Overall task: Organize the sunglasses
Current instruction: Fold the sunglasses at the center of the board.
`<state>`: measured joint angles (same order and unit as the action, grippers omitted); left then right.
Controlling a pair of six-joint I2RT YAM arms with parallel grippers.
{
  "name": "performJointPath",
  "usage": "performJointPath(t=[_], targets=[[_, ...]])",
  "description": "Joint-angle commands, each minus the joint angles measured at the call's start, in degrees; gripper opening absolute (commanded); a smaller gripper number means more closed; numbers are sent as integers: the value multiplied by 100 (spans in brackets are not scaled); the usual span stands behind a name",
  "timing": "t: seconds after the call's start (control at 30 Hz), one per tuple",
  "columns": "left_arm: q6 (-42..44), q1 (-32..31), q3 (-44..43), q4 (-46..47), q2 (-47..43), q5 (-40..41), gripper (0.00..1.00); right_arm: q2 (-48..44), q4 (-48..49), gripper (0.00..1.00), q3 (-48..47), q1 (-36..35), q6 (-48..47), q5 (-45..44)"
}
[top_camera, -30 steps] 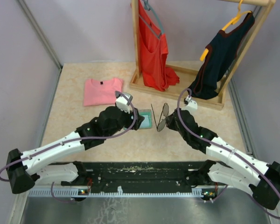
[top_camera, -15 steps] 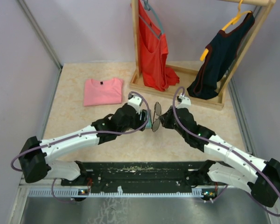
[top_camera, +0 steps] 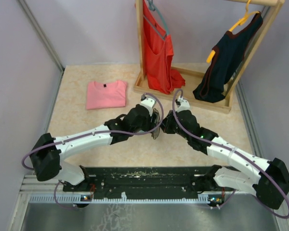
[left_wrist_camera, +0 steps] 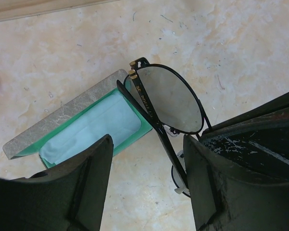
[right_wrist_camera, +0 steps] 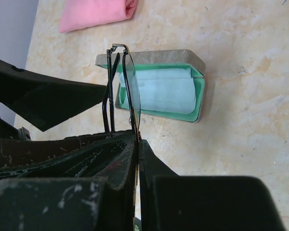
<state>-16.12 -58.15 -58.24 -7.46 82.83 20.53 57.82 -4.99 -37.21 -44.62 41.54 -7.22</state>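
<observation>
The sunglasses [left_wrist_camera: 171, 98], thin dark frame with grey lenses, hang in the air above the table, pinched at the bridge between the lenses by my right gripper [right_wrist_camera: 137, 137], which is shut on them. In the top view they [top_camera: 156, 124] sit between the two wrists. My left gripper [left_wrist_camera: 147, 147] is open, and one folded arm of the glasses runs down just inside its right finger [left_wrist_camera: 216, 183] without a visible grip. Beneath lies the open grey case [right_wrist_camera: 149, 56] with green lining, and a light blue cloth [right_wrist_camera: 156, 89] lies inside it.
A folded pink shirt [top_camera: 106, 94] lies at the back left. A wooden clothes rack [top_camera: 183, 89] stands at the back right with a red top [top_camera: 156, 48] and a dark top [top_camera: 226, 62] on hangers. Purple walls close in both sides.
The right gripper has carried the sunglasses leftward. The left gripper has swung right and forward until its open fingers straddle the glasses' arm over the case.
</observation>
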Motion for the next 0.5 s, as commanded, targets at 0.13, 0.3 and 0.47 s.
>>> performJointPath(t=[0.13,0.3,0.47], targets=[[13,-30,-146,33,-236,32,66,-137,167,0,-248,-64,27,-310],[15,-30,-77,76,-775,-159,69,-236,-236,0,-285,-65,47,-797],[74,-22,178,88,-1194,177,71,-336,-487,0,-331,-66,27,-1033]])
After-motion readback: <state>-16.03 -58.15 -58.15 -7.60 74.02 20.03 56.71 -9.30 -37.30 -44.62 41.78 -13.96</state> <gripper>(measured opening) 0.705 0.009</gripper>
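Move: The sunglasses are held by the middle in the right hand, upright, their centre some 2 cm to its left and level. From the left hand, whose open fingers are at the temples, they lie about 3 cm right and 1 cm back, at its height. The open case lies on the table some 7 cm left of the left hand, 2 cm back and 14 cm below; the pink shirt about 25 cm left, 13 cm ahead, 14 cm below. The left hand rises about 6 cm off the sunglasses, fingers open, while the right, still gripping, swings 2 cm right. ##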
